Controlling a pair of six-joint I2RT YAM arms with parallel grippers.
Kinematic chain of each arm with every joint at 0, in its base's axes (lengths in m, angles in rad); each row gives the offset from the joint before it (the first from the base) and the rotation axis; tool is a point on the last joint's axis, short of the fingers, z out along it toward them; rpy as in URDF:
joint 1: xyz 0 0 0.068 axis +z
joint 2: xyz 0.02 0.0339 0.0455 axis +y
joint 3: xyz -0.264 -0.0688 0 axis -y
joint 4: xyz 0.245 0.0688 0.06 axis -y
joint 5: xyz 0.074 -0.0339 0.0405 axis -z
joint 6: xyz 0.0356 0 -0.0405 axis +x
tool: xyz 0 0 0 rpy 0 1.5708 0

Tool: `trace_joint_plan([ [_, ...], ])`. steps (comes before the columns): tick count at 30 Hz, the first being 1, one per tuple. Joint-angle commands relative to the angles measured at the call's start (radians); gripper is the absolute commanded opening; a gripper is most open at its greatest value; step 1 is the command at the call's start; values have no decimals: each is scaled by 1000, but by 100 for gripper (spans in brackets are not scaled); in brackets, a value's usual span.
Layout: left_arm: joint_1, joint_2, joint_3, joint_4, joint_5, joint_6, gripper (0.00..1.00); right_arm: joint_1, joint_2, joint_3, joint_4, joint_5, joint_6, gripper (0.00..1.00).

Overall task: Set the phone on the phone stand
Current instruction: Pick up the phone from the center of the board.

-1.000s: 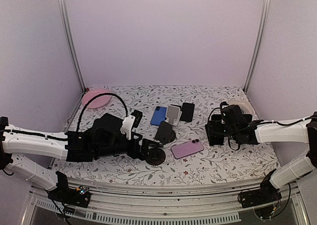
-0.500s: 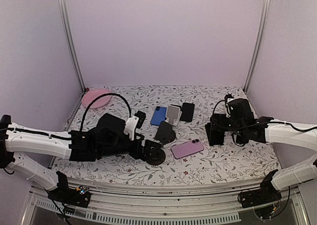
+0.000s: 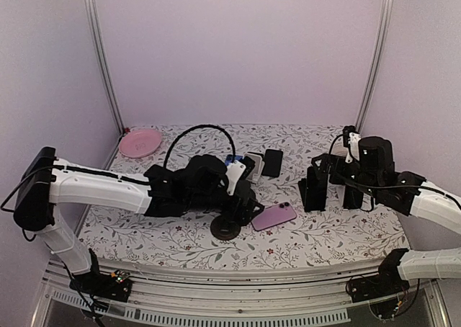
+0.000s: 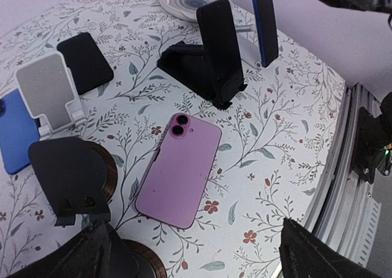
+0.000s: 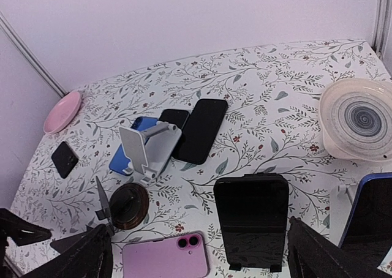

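A pink phone [image 3: 274,216] [image 4: 180,171] [image 5: 165,259] lies flat, camera side up, near the table's middle. My left gripper [image 3: 245,201] [image 4: 190,224] hovers just left of it, open and holding nothing. To the right of the phone, an upright black phone stand [image 3: 312,186] [image 4: 217,45] [image 5: 251,220] is bare. My right gripper [image 3: 333,174] [image 5: 197,226] hangs above and to the right of that stand, open and holding nothing. A white stand [image 4: 49,91] [image 5: 144,149] stands further back. A round-based black stand [image 3: 227,227] [image 5: 128,206] sits in front of my left gripper.
Behind the white stand lie a blue phone [image 4: 15,131] [image 5: 125,149] and a black phone [image 3: 272,163] [image 4: 86,60] [image 5: 202,131]. Another blue phone [image 4: 263,24] [image 5: 370,220] stands upright at the right. A spiral-patterned dish [image 5: 358,116] is at back right, a pink plate [image 3: 140,141] at back left.
My left arm has swung right and forward, bringing its gripper next to the pink phone. My right gripper has drawn back, up and to the right, away from the black stand. Both stay open.
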Motion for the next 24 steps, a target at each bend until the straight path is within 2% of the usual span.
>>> trace_joint_plan([
  [1, 27, 113, 120, -76, 78, 110, 96, -5, -71, -20, -23, -62, 33, 99],
  [10, 51, 388, 345, -211, 107, 185, 95, -3, -143, -43, -29, -114, 52, 99],
  [24, 75, 596, 533, -363, 68, 310, 95, -3, -191, -96, 6, -182, 81, 99],
])
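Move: The pink phone lies flat, its middle roughly 10 cm to the left hand's right, 6 cm ahead and 15 cm below. The near round stand is about 7 cm to that hand's left and 1 cm ahead; the far round stand, with its tilted plate, is some 13 cm ahead and 1 cm left, both about 13 cm lower. From the right hand, the phone is about 12 cm left, level fore and aft, 20 cm below. The pink phone is approached from above by the open left hand, which sinks about 13 cm while going some 5 cm right, mostly early on, and 5 cm forward, to just above the phone's left end. Its fingers tip steeper by roughly 25 degrees and stay wide open. The open right hand draws back a few centimetres towards its base, rising slightly, then sinking again. ##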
